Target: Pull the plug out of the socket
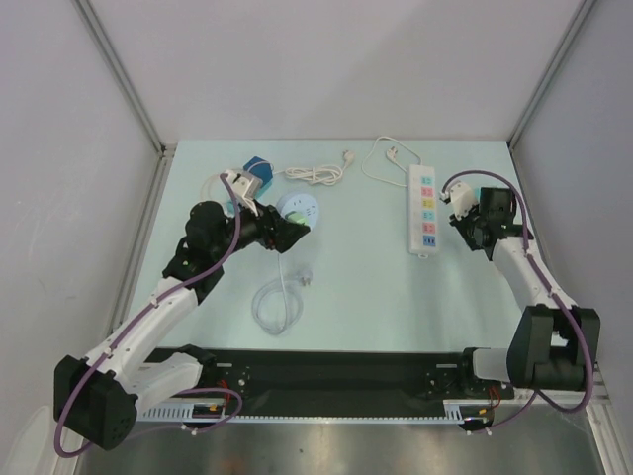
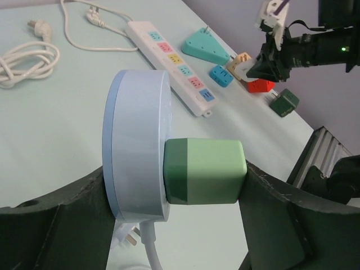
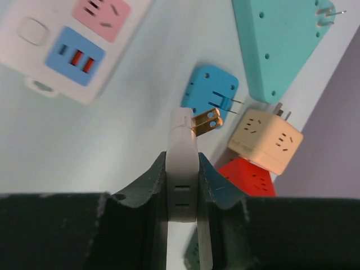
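Note:
A round pale-blue socket (image 2: 135, 146) stands on edge with a green plug (image 2: 208, 171) seated in its face. My left gripper (image 2: 174, 183) is shut across the pair, one finger on the socket's back and the other on the plug's end. From above, that socket (image 1: 300, 209) lies left of centre with the left gripper (image 1: 289, 234) at it. My right gripper (image 3: 183, 163) is shut on a flat white plug (image 3: 181, 132) with brass prongs, held above the table. In the top view the right gripper (image 1: 463, 213) hangs just right of the power strip (image 1: 422, 210).
Right of the white power strip (image 3: 67, 39) lie loose adapters: teal triangle (image 3: 281, 45), blue (image 3: 208, 95), beige cube (image 3: 264, 138), red cube (image 3: 250, 180). A coiled white cable (image 1: 315, 174) lies at the back, and the socket's cord loops (image 1: 280, 302) near the front. Walls enclose the table.

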Controlling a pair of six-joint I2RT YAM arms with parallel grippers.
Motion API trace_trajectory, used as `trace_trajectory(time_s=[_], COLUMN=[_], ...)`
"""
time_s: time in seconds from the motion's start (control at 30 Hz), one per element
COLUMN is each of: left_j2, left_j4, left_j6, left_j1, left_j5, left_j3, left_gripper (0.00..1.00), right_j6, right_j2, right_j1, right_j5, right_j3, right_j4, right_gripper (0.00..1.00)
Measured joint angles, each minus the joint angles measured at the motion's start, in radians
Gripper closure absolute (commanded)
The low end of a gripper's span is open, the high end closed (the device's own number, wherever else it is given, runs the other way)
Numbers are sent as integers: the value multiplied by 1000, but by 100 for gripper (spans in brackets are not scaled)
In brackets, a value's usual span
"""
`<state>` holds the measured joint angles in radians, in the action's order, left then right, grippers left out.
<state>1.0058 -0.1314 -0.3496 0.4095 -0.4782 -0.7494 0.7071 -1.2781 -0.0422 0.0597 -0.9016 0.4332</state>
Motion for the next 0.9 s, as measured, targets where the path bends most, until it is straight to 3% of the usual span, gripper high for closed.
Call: trace_trajectory(time_s=[0.17,0.67,0.9], left_j2=[-1,32,37], left_j4=[26,-10,-22], left_j6=[11,-43,-51], left_j1=[-8,-65,-65], left_j5=[-31,-218,-259], left_j3=[2,2,2], left_gripper=[100,100,100], right_j6=[90,215,201], right_j2=[-89,-185,-194], right_j1=[-11,-13,-13], right_j5=[-93,-248,-226], right_j3=[53,201,200], right_j4=[-85,-271,-253], right_gripper=[89,58,32])
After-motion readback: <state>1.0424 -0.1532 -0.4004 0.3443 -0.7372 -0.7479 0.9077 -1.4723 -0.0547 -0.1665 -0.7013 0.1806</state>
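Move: The bare table spot for the white plug still held in the right gripper lies about 11 cm below that hand and 5 cm to its right, neither ahead nor back. Counted from the right hand, the blue plug lies about 4 cm ahead and 3 cm right, the orange plug 4 cm ahead and 10 cm right, and the red plug 1 cm back and 11 cm right. From the left hand, that spot is roughly 47 cm right, 5 cm ahead and 25 cm down. Lower the right gripper about 9 cm to the clear patch beside the blue and red plugs, bearing some 5 cm right and tilting the fingertips rightward and a little steeper; over the lower half, open the fingers well and release the white plug. Keep the round socket and green plug gripped in the left hand, easing it back slightly with a small clockwise turn. ##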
